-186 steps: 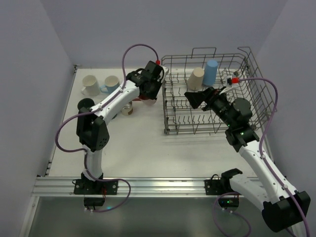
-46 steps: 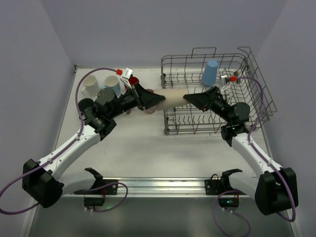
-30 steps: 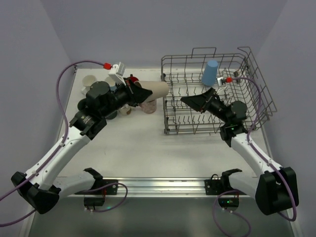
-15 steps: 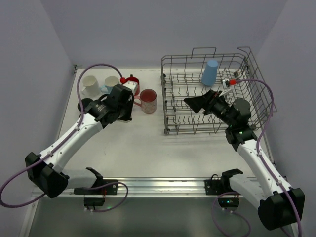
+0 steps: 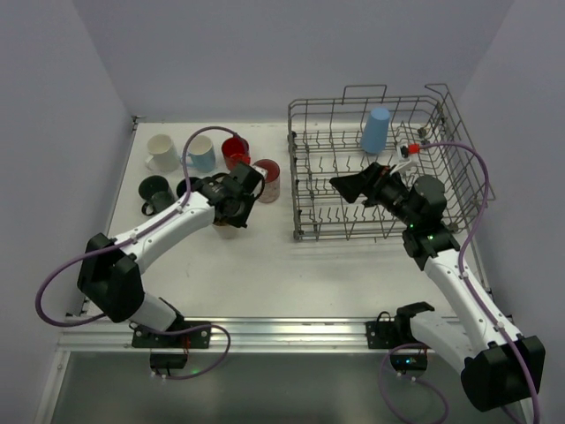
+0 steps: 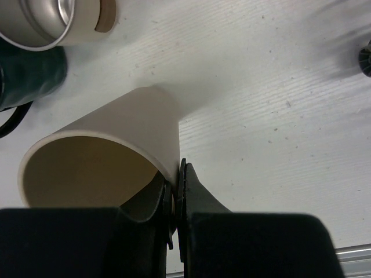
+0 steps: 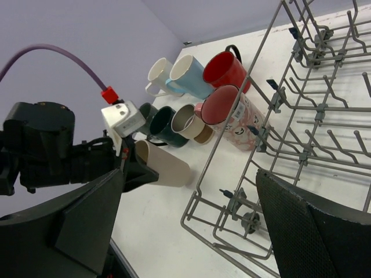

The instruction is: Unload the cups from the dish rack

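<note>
My left gripper (image 5: pixel 231 215) is shut on the rim of a beige cup (image 5: pixel 228 231), one finger inside and one outside (image 6: pixel 175 185). The beige cup (image 6: pixel 116 145) is upright, its base at or just above the table, in front of the speckled pink mug (image 5: pixel 265 179). It also shows in the right wrist view (image 7: pixel 165 165). My right gripper (image 5: pixel 347 187) is open and empty above the front left of the grey wire dish rack (image 5: pixel 353 237). A tall blue tumbler (image 5: pixel 376 130) stands upside down at the rack's back.
On the table left of the rack stand a white mug (image 5: pixel 161 152), a light blue mug (image 5: pixel 201 153), a red mug (image 5: pixel 235 150) and a dark teal mug (image 5: pixel 155 190). A metal-lined beige mug (image 6: pixel 58 23) stands just beyond the held cup. The rack's wire wall (image 7: pixel 271 35) is close to my right fingers.
My left gripper has moved nearer and to the left and lowered the beige cup to the table in front of the pink mug. The right arm has barely moved.
</note>
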Robot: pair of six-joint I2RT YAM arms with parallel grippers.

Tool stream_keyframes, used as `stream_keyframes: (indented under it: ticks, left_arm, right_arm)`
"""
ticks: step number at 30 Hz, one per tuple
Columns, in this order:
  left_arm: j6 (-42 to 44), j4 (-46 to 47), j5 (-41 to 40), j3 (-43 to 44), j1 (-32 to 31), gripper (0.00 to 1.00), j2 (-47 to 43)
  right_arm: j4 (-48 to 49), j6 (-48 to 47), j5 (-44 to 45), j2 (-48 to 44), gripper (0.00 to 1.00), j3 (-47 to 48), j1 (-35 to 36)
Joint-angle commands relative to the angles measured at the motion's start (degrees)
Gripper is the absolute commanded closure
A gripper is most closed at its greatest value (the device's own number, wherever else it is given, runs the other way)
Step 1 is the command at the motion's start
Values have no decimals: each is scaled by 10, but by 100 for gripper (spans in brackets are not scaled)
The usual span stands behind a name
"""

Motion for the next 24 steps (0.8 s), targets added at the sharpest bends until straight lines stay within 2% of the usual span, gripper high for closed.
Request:
stream_keyframes:
  ticks: [1,6,8,15,24]
  left_arm:
    - [17,32,-9,-7,-5,100,16]
    - [18,45,-1,-3,-6,100,43]
    - [19,49,1,-5,-6,96,47]
    - [16,55,-3,-13,-6,67,57]
    - [14,46,-34,-6,-7,44,31]
  right_arm:
    - [-5,-21,22,-1,1,23,1]
    - [-5,-25,25,6,1,23,1]
    - [-5,-25,28,7,1,23,0]
    - [-29,-51,65,13,1,34,1]
    - [-82,-103,130,31,1,86,1]
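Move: The left hand still pinches the rim of the beige cup, whose middle lies about 4 cm to its left and 5 cm below. The steel-lined mug stands roughly 9 cm ahead and 6 cm left, the green mug 10 ahead and 14 left, the pink cup 13 ahead and 6 right. From the right hand, the blue cup in the rack is some 22 cm ahead, 14 right and 20 below; the beige cup lies about 26 cm left, 2 back and 21 below. Straight down about 3 cm goes the left hand, setting the beige cup on the table behind the steel-lined mug; there it halts and opens its fingers to about half, letting go of the rim with one finger still inside the cup. The right hand, empty and wide open, eases forward and right about 3 cm over the rack towards the blue cup, turning slightly clockwise. ##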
